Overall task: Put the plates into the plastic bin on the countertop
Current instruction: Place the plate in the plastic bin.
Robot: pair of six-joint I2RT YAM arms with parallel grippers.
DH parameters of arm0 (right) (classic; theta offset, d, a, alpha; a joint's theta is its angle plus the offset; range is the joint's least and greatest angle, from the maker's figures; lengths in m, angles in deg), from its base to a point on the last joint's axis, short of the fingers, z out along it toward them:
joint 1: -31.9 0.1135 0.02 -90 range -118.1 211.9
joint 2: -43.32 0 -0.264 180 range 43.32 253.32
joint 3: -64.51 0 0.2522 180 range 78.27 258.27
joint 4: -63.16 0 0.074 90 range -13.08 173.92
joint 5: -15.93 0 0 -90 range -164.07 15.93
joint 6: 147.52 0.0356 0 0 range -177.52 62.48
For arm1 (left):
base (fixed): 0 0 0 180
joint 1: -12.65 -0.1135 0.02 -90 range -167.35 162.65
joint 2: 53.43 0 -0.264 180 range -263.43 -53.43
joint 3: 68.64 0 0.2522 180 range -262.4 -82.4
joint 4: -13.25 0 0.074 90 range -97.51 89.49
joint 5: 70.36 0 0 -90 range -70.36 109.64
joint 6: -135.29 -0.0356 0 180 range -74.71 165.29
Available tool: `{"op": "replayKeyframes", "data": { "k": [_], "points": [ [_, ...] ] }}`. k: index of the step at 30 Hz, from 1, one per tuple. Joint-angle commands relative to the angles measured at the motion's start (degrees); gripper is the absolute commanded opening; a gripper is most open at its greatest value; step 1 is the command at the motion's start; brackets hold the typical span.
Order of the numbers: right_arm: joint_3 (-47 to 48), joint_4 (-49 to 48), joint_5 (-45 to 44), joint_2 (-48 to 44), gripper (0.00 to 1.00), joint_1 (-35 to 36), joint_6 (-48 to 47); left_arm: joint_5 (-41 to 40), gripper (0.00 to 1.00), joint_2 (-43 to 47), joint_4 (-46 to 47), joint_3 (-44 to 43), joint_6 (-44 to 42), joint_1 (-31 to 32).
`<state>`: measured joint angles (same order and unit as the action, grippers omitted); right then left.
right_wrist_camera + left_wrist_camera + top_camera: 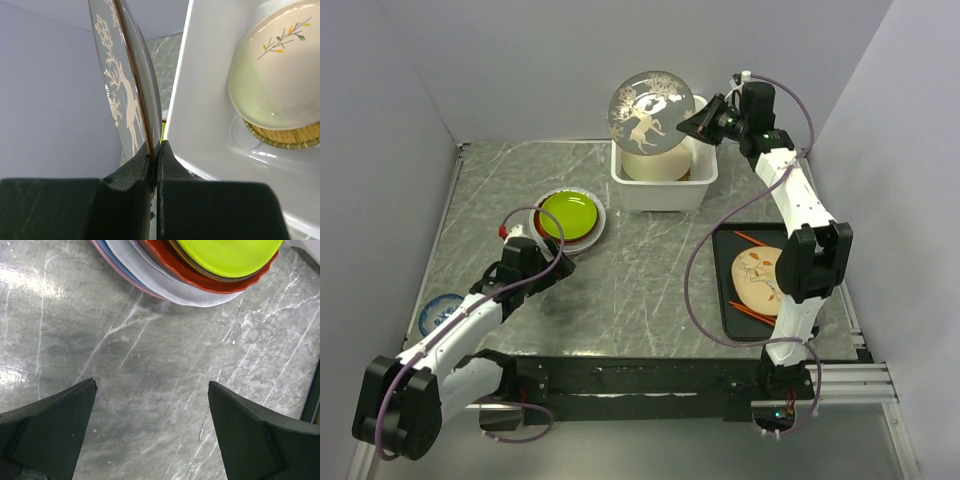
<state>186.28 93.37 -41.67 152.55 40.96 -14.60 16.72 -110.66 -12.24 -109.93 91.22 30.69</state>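
My right gripper (693,124) is shut on the rim of a grey patterned plate (652,110) with a white deer, held on edge above the white plastic bin (665,192). In the right wrist view the gripper (155,152) pinches that plate (125,90) beside the bin's wall (200,100). A cream plate (280,85) lies in the bin on a woven tan plate (285,136). My left gripper (558,265) is open and empty over the countertop (150,350), just short of a stack topped by a lime green plate (225,255) on a red-brown plate (170,265) and a white one (165,290).
A black tray (728,290) at the right holds a cream patterned plate (758,278) and orange sticks. A pale blue plate (440,312) lies at the left edge of the countertop. Grey walls close in the back and both sides.
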Motion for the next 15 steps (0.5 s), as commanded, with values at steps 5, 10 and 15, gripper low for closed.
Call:
{"op": "replayKeyframes", "data": {
  "k": [5, 10, 15],
  "points": [
    [8.27, -5.02, -0.84, 1.69, 0.00, -0.88, 1.91, -0.77, 0.99, -0.95, 0.39, -2.79, -2.16, 0.24],
    [8.89, -3.62, -2.87, 3.18, 0.00, -1.15, 0.77, -0.77, 0.99, -1.21, 0.82, -2.62, -2.60, 0.15],
    [9.33, -2.56, -4.72, 4.32, 0.00, -1.32, -0.38, -0.51, 0.99, -2.35, 1.44, -1.92, -2.69, 0.15]
  ]
}}
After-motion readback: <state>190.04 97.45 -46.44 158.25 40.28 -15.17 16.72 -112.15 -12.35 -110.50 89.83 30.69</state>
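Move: The right hand, pinching the grey deer plate by its edge, is already high over the white bin: the bin's middle lies about 3 cm ahead, 4 cm left and 26 cm below. The cream plate already inside is some 2 cm ahead, 5 cm left and 28 cm down. The green plate's stack stands about 22 cm left and 13 cm back, roughly 29 cm lower. From the idle left hand, the bin is some 27 cm ahead, 22 cm right and 2 cm lower. Keeping its shut-finger pinch on the deer plate's edge, the right hand lowers the plate about 4 cm towards the bin's inside. It first eases forward, some 3 cm in all, then sinks ever faster with a slight drift right, while the wrist tips down and turns clockwise about 5 degrees each. ##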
